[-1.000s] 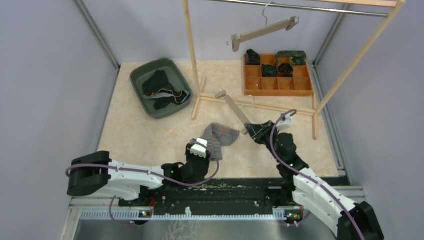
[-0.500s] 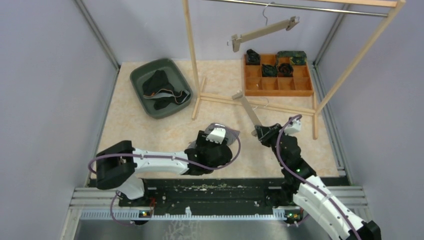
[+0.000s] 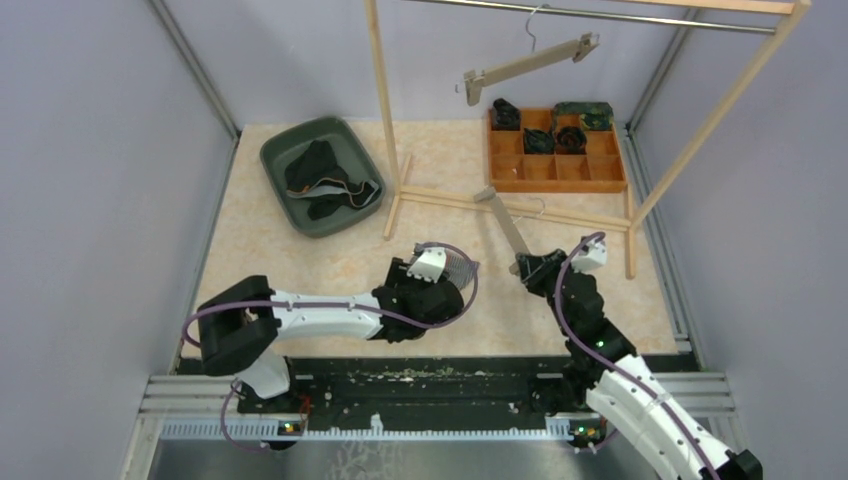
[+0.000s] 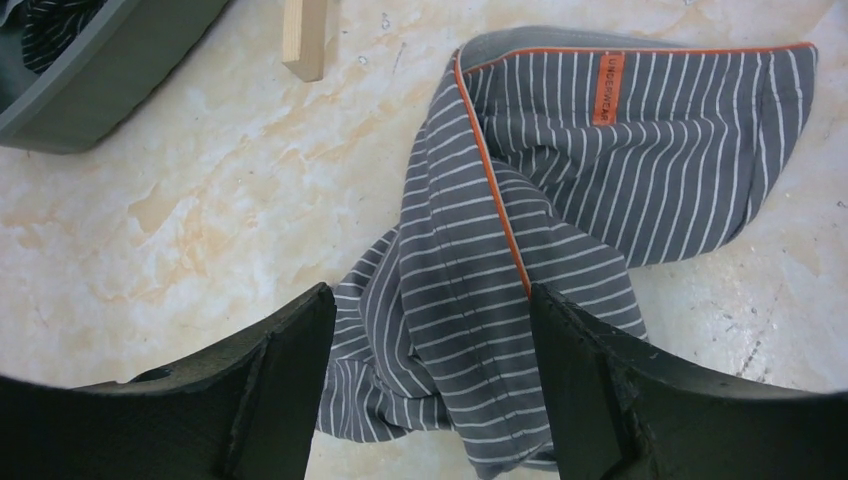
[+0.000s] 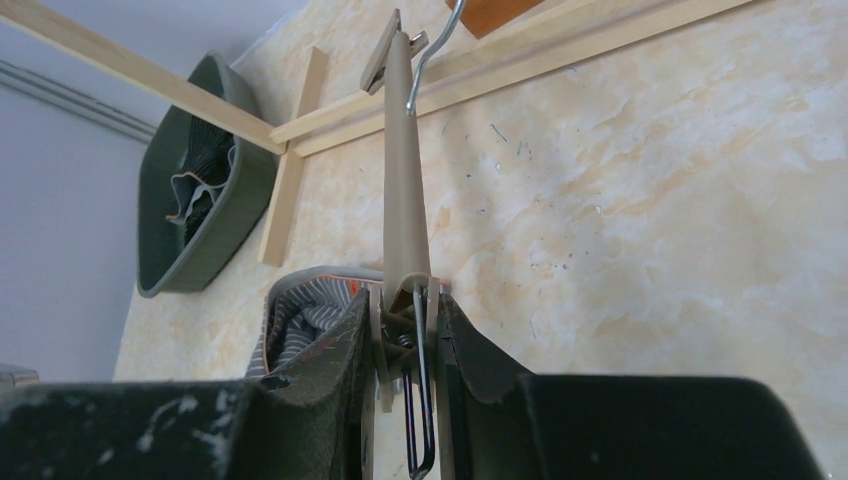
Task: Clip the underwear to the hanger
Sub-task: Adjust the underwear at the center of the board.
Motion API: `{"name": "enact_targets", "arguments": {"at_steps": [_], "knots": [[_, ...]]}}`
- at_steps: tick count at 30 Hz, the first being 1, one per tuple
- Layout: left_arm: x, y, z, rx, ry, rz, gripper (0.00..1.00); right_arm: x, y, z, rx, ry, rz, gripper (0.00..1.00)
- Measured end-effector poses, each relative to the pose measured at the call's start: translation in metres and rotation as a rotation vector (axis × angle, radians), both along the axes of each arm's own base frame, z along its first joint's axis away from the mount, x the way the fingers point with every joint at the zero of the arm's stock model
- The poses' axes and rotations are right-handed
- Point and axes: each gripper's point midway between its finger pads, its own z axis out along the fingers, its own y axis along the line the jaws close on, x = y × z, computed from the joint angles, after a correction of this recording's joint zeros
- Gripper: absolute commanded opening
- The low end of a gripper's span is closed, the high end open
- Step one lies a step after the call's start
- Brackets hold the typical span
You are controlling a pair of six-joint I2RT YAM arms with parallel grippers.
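Note:
The grey white-striped underwear (image 4: 560, 170) with orange trim lies crumpled on the table. My left gripper (image 4: 430, 310) hovers open just above its near edge, with nothing held between the fingers. From above, the left gripper (image 3: 437, 272) covers most of the underwear (image 3: 464, 266). My right gripper (image 5: 405, 310) is shut on the spring clip at the near end of the beige hanger (image 5: 403, 180). The hanger (image 3: 505, 225) slants up and away from the right gripper (image 3: 530, 266), its far clip and wire hook near the rack's base bar.
A green bin (image 3: 275, 150) with dark clothes sits at the back left. A wooden clothes rack (image 3: 385, 120) stands mid-table, with a second hanger (image 3: 525, 62) on its rail. A wooden divided tray (image 3: 560, 172) holds rolled dark garments at the back right.
My left arm has swung forward and right over the underwear, and its jaws have opened wider. My right gripper has carried the hanger a little right and nearer.

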Motion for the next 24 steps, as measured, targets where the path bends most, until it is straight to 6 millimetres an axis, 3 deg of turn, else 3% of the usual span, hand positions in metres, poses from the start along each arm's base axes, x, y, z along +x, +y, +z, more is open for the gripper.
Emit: {"name": "enact_targets", "arguments": {"at_steps": [10,18,24], "knots": [[-0.026,-0.013,-0.009,-0.06,0.117,-0.094,0.77,0.0,-0.009,-0.002,-0.027,0.008,-0.029,0.0],[-0.046,-0.005,-0.023,-0.133,0.195,-0.152,0.76,0.001,-0.016,0.003,-0.028,-0.004,-0.052,0.0],[-0.051,-0.007,-0.033,-0.162,0.217,-0.171,0.69,0.002,-0.02,0.005,-0.028,-0.006,-0.066,0.0]]}}
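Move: The near end of the underwear lies about 6 cm back from the left hand, roughly level with it sideways and some 6 cm below. The underwear's middle is almost under that hand, about 2 cm to its right. The near tip of the frame's foot bar stands 9 cm ahead and 6 cm left; the held hanger's middle is 8 cm ahead, 15 cm right and some 5 cm higher. From the right hand the near end lies about 19 cm left, 8 cm back and 12 cm below. With no contact to be seen yet, the empty left hand draws back over the underwear towards its near end, about 5 cm, sinking some 3 cm, mostly late on. Its fingers stay open while they tip about 10 degrees further down and the hand turns slightly clockwise, its left side dipping. The right hand keeps its grip on the hanger and drifts about 2 cm right. ##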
